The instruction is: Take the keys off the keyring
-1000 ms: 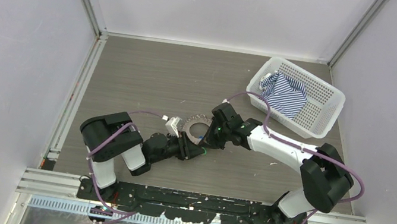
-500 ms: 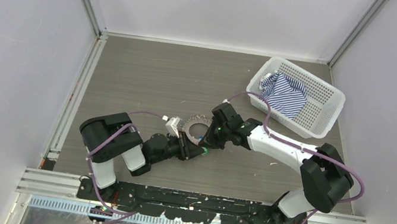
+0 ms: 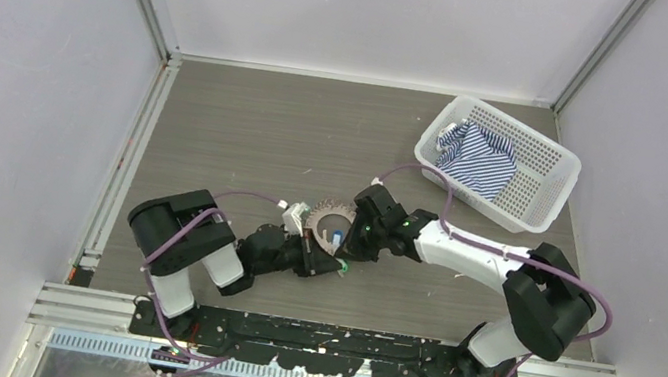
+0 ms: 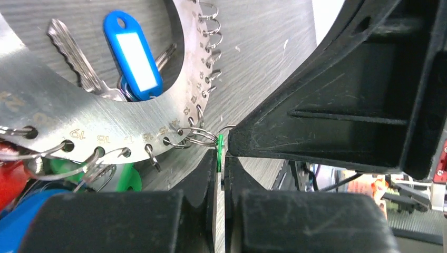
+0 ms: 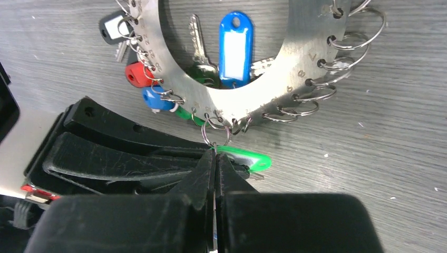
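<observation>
The keyring (image 5: 298, 63), a flat grey metal ring with small wire loops round its rim, lies on the table (image 3: 247, 134) between both grippers. Keys hang from it: a blue tag (image 5: 235, 50) and a metal key (image 4: 74, 55) in its open centre, and red (image 5: 136, 74), blue (image 5: 153, 97) and black (image 5: 112, 26) heads on its edge. My left gripper (image 4: 220, 158) is shut on the edge of a green tag (image 5: 248, 158). My right gripper (image 5: 215, 154) is shut on the small split ring (image 5: 216, 130) that links this tag to the keyring. In the top view the two grippers (image 3: 339, 258) meet at the keyring's near edge.
A white perforated basket (image 3: 554, 178) holding a striped cloth (image 3: 477, 156) stands at the back right. Metal rails and grey walls close in the left, back and right sides of the table.
My left gripper has closed on the green tag. Both grippers and the keyring have shifted slightly toward the near edge, and the blue tag now shows in the ring's centre.
</observation>
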### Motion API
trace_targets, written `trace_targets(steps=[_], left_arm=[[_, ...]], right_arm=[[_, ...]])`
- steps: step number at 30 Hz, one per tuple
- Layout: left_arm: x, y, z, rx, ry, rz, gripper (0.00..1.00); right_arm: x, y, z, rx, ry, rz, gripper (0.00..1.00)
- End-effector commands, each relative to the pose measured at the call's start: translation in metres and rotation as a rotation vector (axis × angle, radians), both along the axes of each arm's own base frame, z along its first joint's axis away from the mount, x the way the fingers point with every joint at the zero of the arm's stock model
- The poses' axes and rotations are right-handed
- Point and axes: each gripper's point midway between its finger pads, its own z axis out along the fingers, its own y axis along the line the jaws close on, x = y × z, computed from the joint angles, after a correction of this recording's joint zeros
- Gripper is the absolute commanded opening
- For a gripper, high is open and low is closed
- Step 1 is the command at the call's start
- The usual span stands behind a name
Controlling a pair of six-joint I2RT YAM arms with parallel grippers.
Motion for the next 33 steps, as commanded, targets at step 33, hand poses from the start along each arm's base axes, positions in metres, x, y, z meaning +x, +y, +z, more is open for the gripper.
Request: trace_targets(steps=[33], left_arm=[[-0.064, 0.032, -0.026, 0.652, 0.217, -0.661, 0.00]], right_arm=[[-0.001, -0.002, -0.007, 0.178, -0.156, 0.070, 0.34]])
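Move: Ahead of the left hand, which already pinches the green key tag, the toothed metal keyring's middle lies about 8 cm out, 2 cm left and 3 cm lower. From the right hand, shut on the green tag's wire ring, the keyring is roughly 6 cm ahead, 3 cm left and 5 cm down. The blue tag in its hole lies 4 cm ahead and 2 cm left of the right hand, the red tag 3 cm ahead and 9 cm left. Hauling the pinched green tag back towards the base, away from the keyring's middle, the left hand travels about 5.5 cm with a little left and down, while its wrist rolls left side up and swings clockwise, some 35 degrees each. The right hand lets go of the wire ring, its fingers opening to about a third as it dips some 2.5 cm and shifts slightly right over the keyring's near rim. ##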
